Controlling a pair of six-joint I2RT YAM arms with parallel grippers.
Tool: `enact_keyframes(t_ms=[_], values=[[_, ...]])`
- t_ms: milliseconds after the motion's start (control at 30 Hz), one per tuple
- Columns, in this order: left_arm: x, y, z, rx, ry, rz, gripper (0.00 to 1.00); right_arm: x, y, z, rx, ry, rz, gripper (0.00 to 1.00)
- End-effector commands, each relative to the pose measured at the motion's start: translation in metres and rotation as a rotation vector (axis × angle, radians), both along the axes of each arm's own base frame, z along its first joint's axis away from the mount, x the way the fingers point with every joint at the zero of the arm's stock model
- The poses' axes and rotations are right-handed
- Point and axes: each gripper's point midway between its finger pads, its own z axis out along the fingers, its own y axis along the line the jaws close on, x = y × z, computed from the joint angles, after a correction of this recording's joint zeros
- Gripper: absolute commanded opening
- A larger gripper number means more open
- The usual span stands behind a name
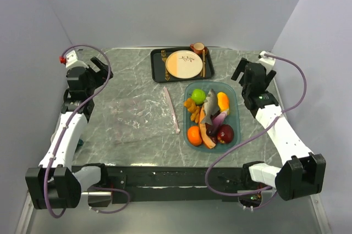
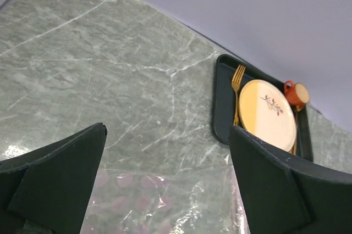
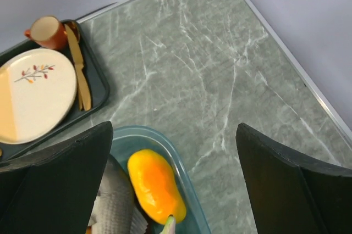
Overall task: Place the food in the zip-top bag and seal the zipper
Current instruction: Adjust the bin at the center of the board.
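Observation:
The food lies heaped in a teal tray (image 1: 235,107): a green apple (image 1: 198,96), grey fish (image 1: 209,107), orange (image 1: 194,134), red apple (image 1: 225,133), purple eggplant (image 1: 219,120) and an orange-yellow piece (image 1: 223,101). The clear zip-top bag (image 1: 137,116) lies flat left of the tray, its pink zipper (image 1: 171,109) facing the tray. My left gripper (image 1: 103,69) hovers open at the far left, beyond the bag's (image 2: 165,201) far left corner. My right gripper (image 1: 246,73) hovers open beyond the tray's far right corner. Neither holds anything.
A black tray (image 1: 157,61) at the back centre carries a cream-and-orange plate (image 1: 183,64), a gold fork (image 1: 164,58), a knife (image 1: 203,61) and an orange cup (image 1: 197,48). Grey walls close in the table on the left, right and back.

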Motion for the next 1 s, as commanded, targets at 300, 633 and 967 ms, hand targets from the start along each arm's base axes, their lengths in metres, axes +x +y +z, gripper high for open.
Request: enact_keyframes(t_ms=[300, 633, 967], values=[[-0.009, -0.026, 0.009, -0.053, -0.009, -0.134, 0.99, 0.010, 0.023, 0.056, 0.029, -0.050, 0.154, 1.00], [-0.020, -0.050, -0.090, -0.151, 0.426, -0.250, 0.99, -0.004, 0.076, -0.001, 0.209, 0.148, 0.389, 1.00], [-0.058, -0.192, -0.067, -0.150, 0.391, -0.691, 0.99, -0.037, 0.052, -0.121, 0.349, 0.476, 0.218, 1.00]])
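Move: The bin full of food lies about 16 cm to the left of my right hand, 8 cm back and some 22 cm below it. In the bin, the yellow fruit is nearer, about 10 cm left and 2 cm back; the tray with the plate is some 26 cm ahead and 28 cm left. From my left hand, the bin is about 47 cm right, 8 cm back and 24 cm down, with the flat zip-top bag between, 15 cm right and 9 cm back. I bring both open hands in towards the bin. My right hand rises some 4 cm while swinging about 7 cm left, then drops quickly, ending 10 cm below its start near the bin's far right corner, turned counter-clockwise and tipped down. My left hand dips about 10 cm, then sweeps some 14 cm right and slightly back over the bag, turning roughly 30 degrees clockwise with its fingers tipping down. ##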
